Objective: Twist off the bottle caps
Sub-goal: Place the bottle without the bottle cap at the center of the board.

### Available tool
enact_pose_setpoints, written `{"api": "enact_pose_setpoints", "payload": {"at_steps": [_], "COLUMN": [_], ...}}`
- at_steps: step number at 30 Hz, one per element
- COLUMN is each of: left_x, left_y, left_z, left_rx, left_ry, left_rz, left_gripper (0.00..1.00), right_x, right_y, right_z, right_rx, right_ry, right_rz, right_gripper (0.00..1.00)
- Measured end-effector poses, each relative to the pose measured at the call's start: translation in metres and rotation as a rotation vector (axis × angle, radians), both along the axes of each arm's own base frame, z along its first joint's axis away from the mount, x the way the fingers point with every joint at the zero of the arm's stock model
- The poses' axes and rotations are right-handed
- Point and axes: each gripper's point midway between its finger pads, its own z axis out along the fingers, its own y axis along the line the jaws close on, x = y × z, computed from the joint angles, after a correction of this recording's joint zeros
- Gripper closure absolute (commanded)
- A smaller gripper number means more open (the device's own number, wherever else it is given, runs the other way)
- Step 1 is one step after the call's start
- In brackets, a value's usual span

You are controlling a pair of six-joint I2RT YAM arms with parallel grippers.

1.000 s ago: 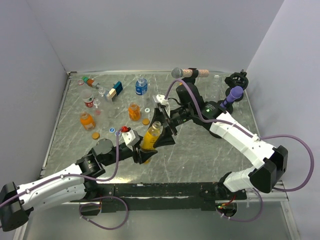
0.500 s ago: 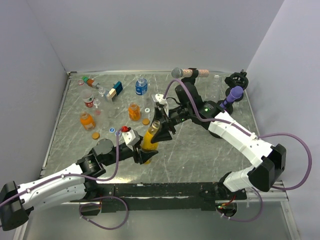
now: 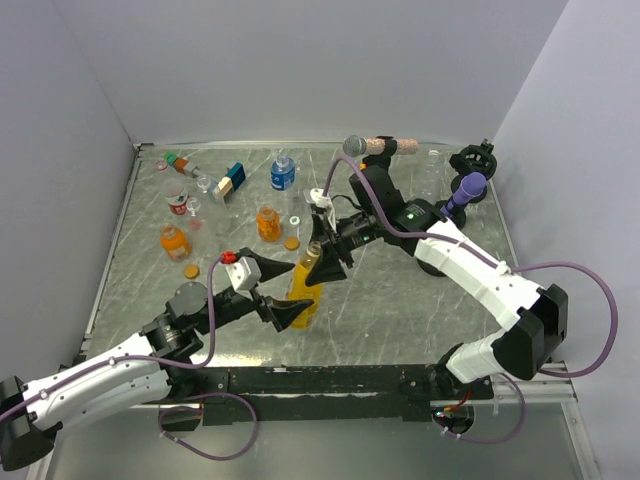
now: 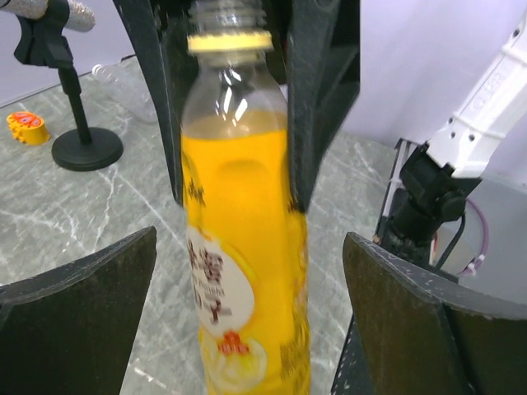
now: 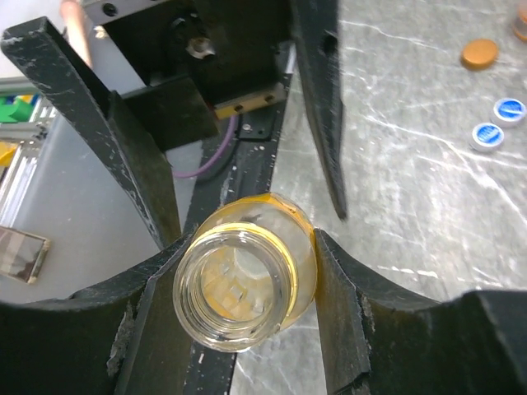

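Observation:
A tall yellow bottle (image 3: pixel 304 287) is held tilted in the air over the middle of the table, its mouth open with no cap on it (image 5: pixel 235 290). My right gripper (image 3: pixel 322 252) is shut on the bottle's shoulder just below the neck, a finger pressed on each side (image 5: pixel 342 317). My left gripper (image 4: pixel 251 239) is open, its two fingers (image 4: pixel 395 313) standing wide on either side of the bottle's lower body (image 4: pixel 247 271) without touching it. Loose bottle caps lie on the table: an orange one (image 5: pixel 480 53) and two blue-and-white ones (image 5: pixel 509 109).
Toward the back left stand a clear bottle with a blue label (image 3: pixel 283 173), two squat orange bottles (image 3: pixel 268 222) (image 3: pixel 173 240), a clear bottle with a red label (image 3: pixel 179 205) and toy blocks (image 3: pixel 230 182). Microphones on stands (image 3: pixel 465 190) are at the back right.
My right gripper has closed on the yellow bottle's shoulder. My left gripper has then opened wide and let go of the bottle's body, and the left arm has drawn back a little.

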Motion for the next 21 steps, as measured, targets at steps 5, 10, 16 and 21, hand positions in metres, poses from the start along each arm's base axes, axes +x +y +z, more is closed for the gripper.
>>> {"api": "enact_pose_setpoints", "payload": {"at_steps": [5,10,16,21], "left_x": [0.0,0.004,0.01,0.016], "left_y": [0.009,0.024,0.042,0.052], "left_z": [-0.011,-0.011,-0.014,-0.03], "left_rx": [0.064,0.158,0.271,0.342], "left_ry": [-0.008,-0.043,-0.092,-0.106], "left_rz": [0.025,0.075,0.139,0.185], "left_gripper": [0.03,0.03,0.03,0.03], "right_x": [0.017,0.041,0.075,0.101], "right_y": [-0.008,-0.019,-0.028,-0.029], "right_z": [-0.004,-0.004,0.004,-0.002], "right_rx": [-0.02,-0.054,-0.084,-0.142], "right_ry": [-0.02,-0.073,-0.174,-0.224], "right_rz": [-0.06,-0.147,-0.245,-0.299], "right_gripper": [0.72,0.73,0.76,0.77]}}
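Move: The yellow bottle is already clasped near its neck in the right hand, off the board. The open middle of the board is about 17 cm ahead of that hand and some 24 cm below. The orange cap lies roughly 16 cm ahead and 6 cm left on the board; the orange bottle stands about 18 cm ahead and 12 cm left, the white cap 22 cm ahead and 5 cm left. From the left hand, the board's middle is about 24 cm ahead, 7 cm right and 20 cm below. Keeping its grip on the uncapped yellow bottle, the right hand carries it forward about 10 cm towards the middle of the board, edging slightly right at nearly constant height while turning some 20 degrees clockwise. The left hand, already open and clear of the bottle, backs off about 5 cm to the left and sinks about 3 cm, its fingers tipping downward. ##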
